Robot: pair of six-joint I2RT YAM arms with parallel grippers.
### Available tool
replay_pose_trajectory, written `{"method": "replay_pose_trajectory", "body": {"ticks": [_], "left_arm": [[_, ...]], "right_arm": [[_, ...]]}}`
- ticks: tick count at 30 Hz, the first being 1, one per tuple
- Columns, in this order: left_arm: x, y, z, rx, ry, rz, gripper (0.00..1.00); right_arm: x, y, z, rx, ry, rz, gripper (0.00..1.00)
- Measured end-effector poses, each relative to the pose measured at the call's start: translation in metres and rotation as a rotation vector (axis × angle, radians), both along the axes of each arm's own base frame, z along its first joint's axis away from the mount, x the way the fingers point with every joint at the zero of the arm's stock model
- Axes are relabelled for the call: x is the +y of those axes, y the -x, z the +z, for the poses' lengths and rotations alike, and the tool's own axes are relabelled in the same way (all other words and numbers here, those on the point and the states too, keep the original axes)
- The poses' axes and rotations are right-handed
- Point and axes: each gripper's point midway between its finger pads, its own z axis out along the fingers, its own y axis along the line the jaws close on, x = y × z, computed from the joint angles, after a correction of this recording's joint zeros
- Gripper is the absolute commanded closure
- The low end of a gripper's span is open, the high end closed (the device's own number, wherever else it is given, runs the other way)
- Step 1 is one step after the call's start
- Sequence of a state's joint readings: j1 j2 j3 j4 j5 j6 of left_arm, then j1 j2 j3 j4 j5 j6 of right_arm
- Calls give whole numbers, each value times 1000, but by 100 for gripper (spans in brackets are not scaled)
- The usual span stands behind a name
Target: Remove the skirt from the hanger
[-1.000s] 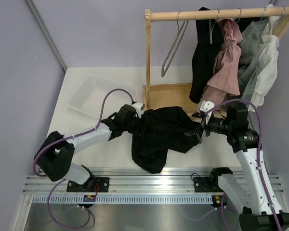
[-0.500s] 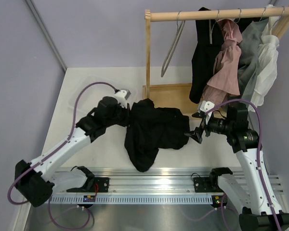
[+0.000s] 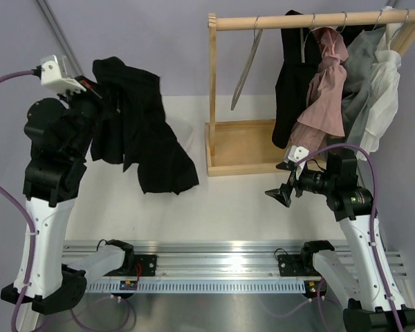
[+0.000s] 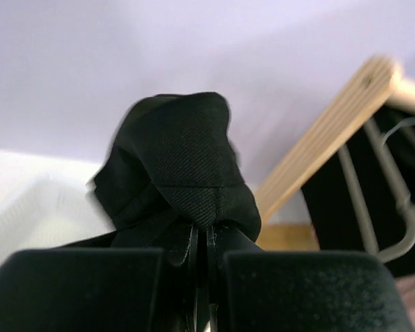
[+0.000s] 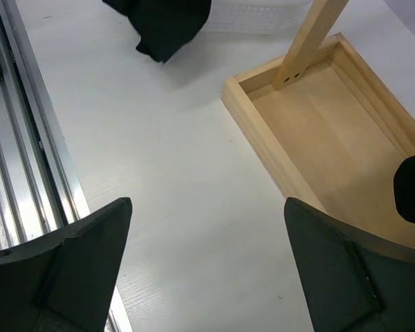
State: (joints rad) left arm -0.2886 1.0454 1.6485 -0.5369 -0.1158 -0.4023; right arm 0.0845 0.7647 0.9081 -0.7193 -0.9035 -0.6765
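The skirt [image 3: 142,131], black and floppy, hangs in loose folds in the air over the table's far left. My left gripper [image 3: 90,93] is raised high and shut on a bunched fold at its top; in the left wrist view the cloth [image 4: 183,159] bulges out above the closed left gripper [image 4: 202,232]. The hanger [image 3: 243,72], slim, grey and bare, hangs by its hook from the wooden rail and also shows in the left wrist view [image 4: 394,200]. My right gripper [image 3: 280,188] stands open and empty over the table right of centre; in its own view the right gripper [image 5: 207,201] looks down on bare tabletop, with the skirt's lower edge [image 5: 162,24] far off.
A wooden rack with a tray base [image 3: 242,145] stands at the back. Its rail carries a black garment [image 3: 294,83], a pink one [image 3: 325,90], and grey and white ones. A white basket [image 5: 256,17] lies behind the skirt. A metal rail [image 3: 214,263] runs along the near edge.
The left gripper shut on the skirt and swung it up and to the left, off the table. The right gripper came apart from the cloth and stays open in place.
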Motion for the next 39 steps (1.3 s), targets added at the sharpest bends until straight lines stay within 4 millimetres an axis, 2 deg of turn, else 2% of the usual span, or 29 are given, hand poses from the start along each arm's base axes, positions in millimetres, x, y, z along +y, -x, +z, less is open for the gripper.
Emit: {"method": "replay_pose_trajectory", "body": {"ticks": [2, 4, 7, 12, 15, 17, 23, 27, 29, 32, 39], "left_arm": [[6, -1, 23, -48, 23, 28, 100], [11, -6, 34, -68, 37, 54, 100], [19, -25, 38, -65, 39, 109, 100], [24, -69, 28, -14, 15, 175, 100], [25, -87, 34, -17, -9, 195, 100], [25, -95, 47, -42, -23, 203, 100], [35, -96, 85, -146, -53, 253, 100], [47, -92, 98, -190, -79, 307, 100], [52, -93, 95, -190, -96, 333, 100], [62, -98, 73, -145, -134, 364, 100], [77, -108, -13, 28, -216, 372, 100]], "right_arm": [[0, 1, 0, 3, 0, 0, 0], [0, 1, 0, 2, 0, 0, 1], [0, 2, 0, 0, 0, 0, 0], [0, 2, 0, 0, 0, -1, 1], [0, 2, 0, 0, 0, -1, 1], [0, 2, 0, 0, 0, -1, 1], [0, 2, 0, 2, 1, -1, 1], [0, 2, 0, 2, 1, -1, 0], [0, 2, 0, 3, 1, -1, 1], [0, 2, 0, 3, 1, -1, 0], [0, 1, -2, 11, 2, -1, 1]]}}
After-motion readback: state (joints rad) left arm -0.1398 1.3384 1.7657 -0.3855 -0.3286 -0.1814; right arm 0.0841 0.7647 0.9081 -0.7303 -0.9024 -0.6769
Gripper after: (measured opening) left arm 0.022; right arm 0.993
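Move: The left hand, high up, already holds the black skirt. The white basket it is taken to has its middle some 9 cm ahead, 2 cm to the right and about 46 cm below. The rack's left post stands roughly 7 cm ahead and 21 cm to the right, its middle 22 cm lower. From the idle right hand the basket lies about 18 cm ahead, 35 cm to the left and 20 cm down. Forward first, about 10 cm, while drifting steadily left some 8 cm, the left hand swings the hanging skirt away from the rack's post, its lower end going over the white basket. It climbs about 10 cm, then drops quickly back to roughly its starting height, turning some 20 degrees counter-clockwise; the shut fingers keep their pinch on the cloth. ##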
